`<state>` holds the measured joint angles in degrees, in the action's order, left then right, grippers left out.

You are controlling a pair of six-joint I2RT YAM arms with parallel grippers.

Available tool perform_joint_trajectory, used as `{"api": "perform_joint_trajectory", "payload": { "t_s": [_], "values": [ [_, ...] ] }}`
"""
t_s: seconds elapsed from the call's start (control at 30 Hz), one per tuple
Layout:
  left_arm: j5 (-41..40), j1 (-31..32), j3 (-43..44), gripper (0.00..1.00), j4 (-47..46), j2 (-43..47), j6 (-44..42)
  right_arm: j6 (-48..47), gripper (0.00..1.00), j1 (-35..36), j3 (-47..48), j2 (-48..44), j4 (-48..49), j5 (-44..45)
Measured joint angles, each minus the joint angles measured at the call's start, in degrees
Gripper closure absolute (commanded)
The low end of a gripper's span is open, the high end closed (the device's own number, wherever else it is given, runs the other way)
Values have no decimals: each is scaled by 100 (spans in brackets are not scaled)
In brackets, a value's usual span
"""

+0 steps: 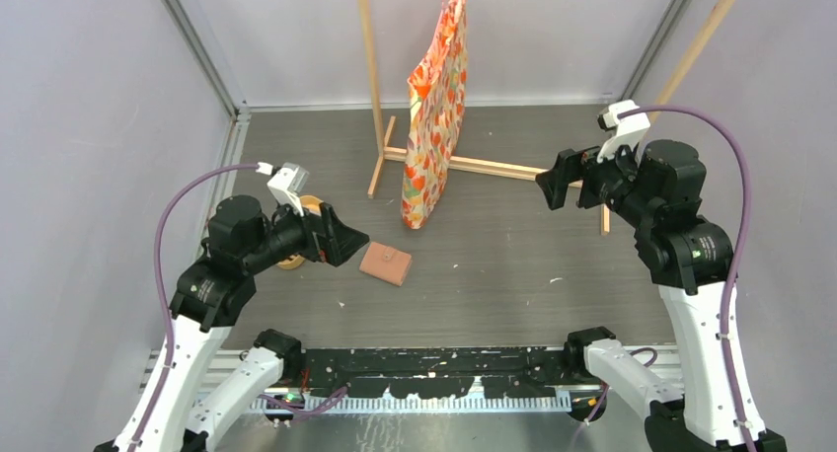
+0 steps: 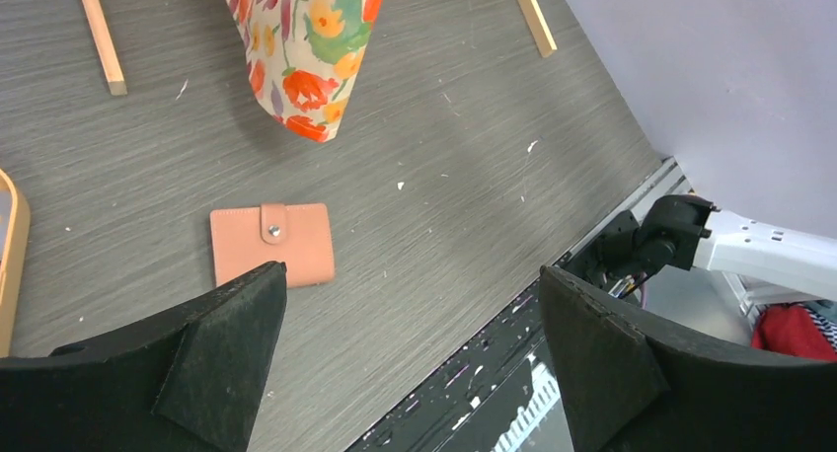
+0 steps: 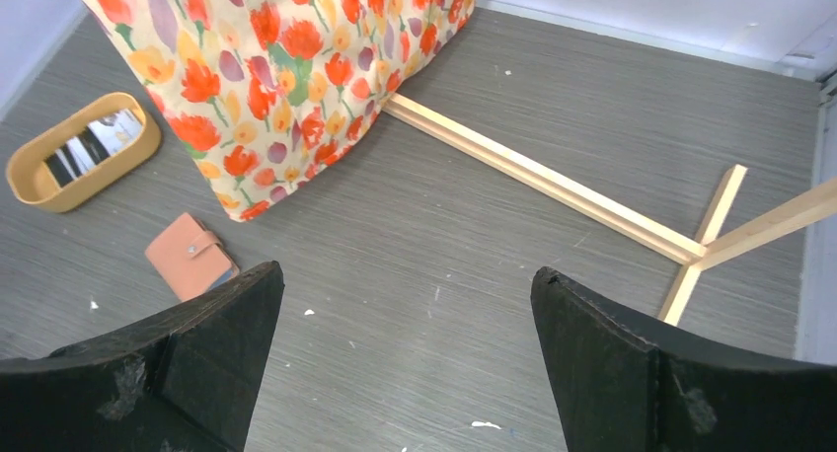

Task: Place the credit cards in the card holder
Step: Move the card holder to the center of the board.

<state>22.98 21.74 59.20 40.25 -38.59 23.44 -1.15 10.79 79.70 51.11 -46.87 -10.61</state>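
The salmon card holder (image 1: 385, 263) lies folded shut on the grey table, snap tab up, and it also shows in the left wrist view (image 2: 271, 243) and the right wrist view (image 3: 188, 255). My left gripper (image 1: 345, 239) (image 2: 413, 269) hovers open just left of it, holding nothing. Dark and light credit cards (image 3: 87, 148) lie in the oval tray (image 3: 59, 188). Far to the right, my right gripper (image 1: 548, 188) (image 3: 406, 269) hangs open and empty above the table.
A floral fabric bag (image 1: 434, 116) (image 3: 286, 67) hangs from a wooden rack (image 1: 375, 87) whose base bars (image 3: 543, 181) lie on the table. The tray rim (image 1: 293, 263) (image 2: 12, 245) peeks out behind my left gripper. Walls close in on three sides.
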Motion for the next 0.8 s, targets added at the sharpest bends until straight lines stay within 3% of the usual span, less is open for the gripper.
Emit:
{"api": "perform_joint_trajectory", "payload": {
  "t_s": [0.27,0.5,0.57,0.7,0.8],
  "values": [
    [151,2,-579,0,-715,452,492,197,0,-407,-356,-15,61,-726],
    [210,138,-820,6,-905,133,918,-57,0,-603,-988,24,227,-1694],
    [-358,850,-841,4,-962,-170,957,-251,0,-662,-1353,35,415,-2065],
    [-2509,3585,-822,4,-960,-1259,964,-601,0,-951,-2258,192,763,-2693],
    [-3541,4481,-935,10,-1069,-2068,1141,-693,0,-1156,-2745,280,925,-2933]
  ]
}}
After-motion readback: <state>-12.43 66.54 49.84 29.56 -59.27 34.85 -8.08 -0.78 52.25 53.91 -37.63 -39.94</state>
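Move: Ahead of the left hand by about 10 cm, some 5 cm to its right and roughly 30 cm below, lies the card holder. The wooden tray of cards is about 19 cm ahead of the left hand and 16 cm to its left; the hanging cloth's lower tip is some 16 cm ahead and 11 cm to its right. From the right hand the card holder is about 30 cm left, 3 cm ahead and 36 cm down. Sinking about 13 cm while swinging some 12 cm right and 4 cm back, the open, empty left hand speeds up late, coming down on the near-right side of the card holder, its left side rolling up about 20 degrees. The right hand, also open, drops some 16 cm almost straight down, tipping its fingers down and turning counter-clockwise towards the card holder, each by under 20 degrees. ##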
